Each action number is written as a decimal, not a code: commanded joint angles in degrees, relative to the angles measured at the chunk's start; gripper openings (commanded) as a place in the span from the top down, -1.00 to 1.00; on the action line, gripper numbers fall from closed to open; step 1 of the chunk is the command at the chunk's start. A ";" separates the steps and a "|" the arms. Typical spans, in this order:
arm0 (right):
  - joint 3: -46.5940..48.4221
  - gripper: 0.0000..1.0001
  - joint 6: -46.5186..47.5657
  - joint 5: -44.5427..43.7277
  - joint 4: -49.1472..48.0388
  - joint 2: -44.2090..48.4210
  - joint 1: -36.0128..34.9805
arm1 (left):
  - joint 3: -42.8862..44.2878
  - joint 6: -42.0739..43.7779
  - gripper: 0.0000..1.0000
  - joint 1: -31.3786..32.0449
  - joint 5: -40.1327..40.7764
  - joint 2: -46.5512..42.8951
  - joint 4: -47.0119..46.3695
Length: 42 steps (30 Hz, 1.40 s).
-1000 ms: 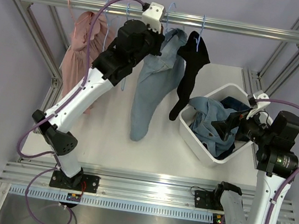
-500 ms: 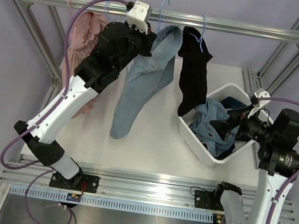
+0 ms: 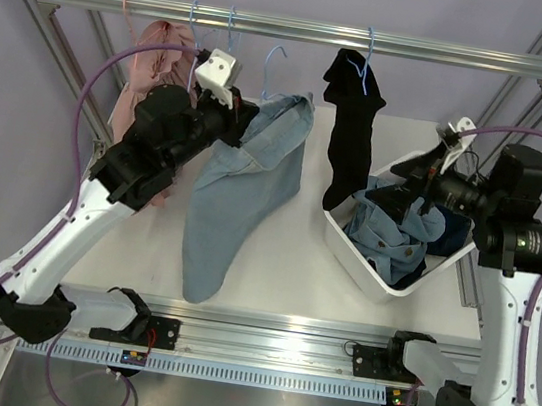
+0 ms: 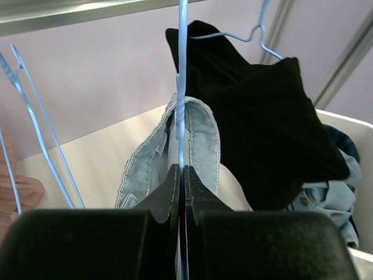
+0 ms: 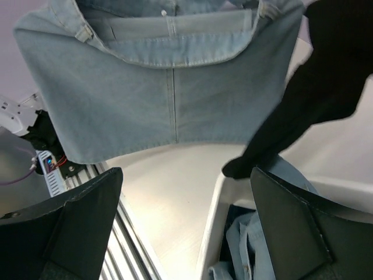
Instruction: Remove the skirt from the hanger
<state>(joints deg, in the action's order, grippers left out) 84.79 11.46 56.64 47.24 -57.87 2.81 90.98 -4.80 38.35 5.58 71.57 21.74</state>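
Observation:
A light blue denim skirt [image 3: 237, 193] hangs on a thin blue wire hanger [image 3: 274, 57] that is off the rail, left of centre in the top view. My left gripper [image 3: 235, 117] is shut on the hanger's wire at the skirt's waistband. In the left wrist view the wire [image 4: 182, 76] runs up from between my closed fingers [image 4: 169, 186], with the skirt's waist [image 4: 198, 140] behind. My right gripper [image 3: 411, 177] is open and empty above the white bin [image 3: 346, 242]. The right wrist view shows the skirt [image 5: 169, 87] spread ahead of it.
A black garment [image 3: 349, 133] hangs on a blue hanger from the rail [image 3: 424, 51], between skirt and bin. A pink garment [image 3: 149, 65] hangs at the left, with bare blue hangers beside it. The bin holds denim clothes [image 3: 398, 231].
My left arm has pulled the hanger with the skirt off the rail, forward and to the left. My right arm has risen and turned toward the skirt.

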 commanded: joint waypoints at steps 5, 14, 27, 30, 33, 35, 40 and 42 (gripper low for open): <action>14.33 -0.99 0.05 -9.16 0.12 -13.31 -16.32 | -7.48 -3.37 1.00 0.15 -8.82 -11.36 -7.24; 29.11 -0.99 -0.48 -33.07 2.32 -31.41 -33.64 | -14.95 -6.63 1.00 0.06 -11.39 -19.53 -6.62; 25.77 0.67 4.00 -48.20 0.13 -35.30 -38.23 | -19.78 -8.21 1.00 0.06 -11.65 -24.90 -5.04; 25.86 1.00 4.00 -50.04 -0.40 -35.04 -38.14 | -20.75 -8.47 1.00 0.15 -11.74 -26.04 -4.25; 26.30 1.00 3.74 -53.65 -3.29 -33.45 -37.53 | -23.39 -7.34 1.00 0.06 -12.53 -28.85 -1.62; 26.91 1.00 3.13 -55.84 -4.96 -33.10 -35.86 | -24.01 -6.46 1.00 0.06 -14.19 -30.08 0.75; 31.83 1.00 0.23 -55.94 -5.67 -34.85 -29.63 | -24.01 -3.99 1.00 0.15 -15.96 -31.23 10.07; 32.71 1.00 -0.04 -55.59 -5.76 -35.38 -27.60 | -24.62 -3.82 1.00 0.15 -15.87 -32.19 11.66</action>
<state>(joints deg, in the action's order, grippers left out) 113.34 11.97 8.45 46.94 -93.43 -30.17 66.19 -10.26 38.35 -7.18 42.37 29.89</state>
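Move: For the right hand, the far right corner of the light denim skirt's waistband lies about 20 cm ahead, 15 cm to the left and 4 cm lower. The black skirt hangs roughly 17 cm ahead and 8 cm left, its middle 6 cm lower; the basket is 8 cm ahead, 4 cm right and some 32 cm down. From the left hand, that corner is about 9 cm ahead, 9 cm right and 4 cm lower. Forward and left some 20 cm, then dipping, the right hand sweeps in open past the black skirt, fingers tipping down about 25 degrees, and pinches the waistband's far right corner. It then draws the corner a few centimetres right, forward and up. Meanwhile the left hand, still gripping the hanger, pulls back about 13 cm, sinking and easing left. ##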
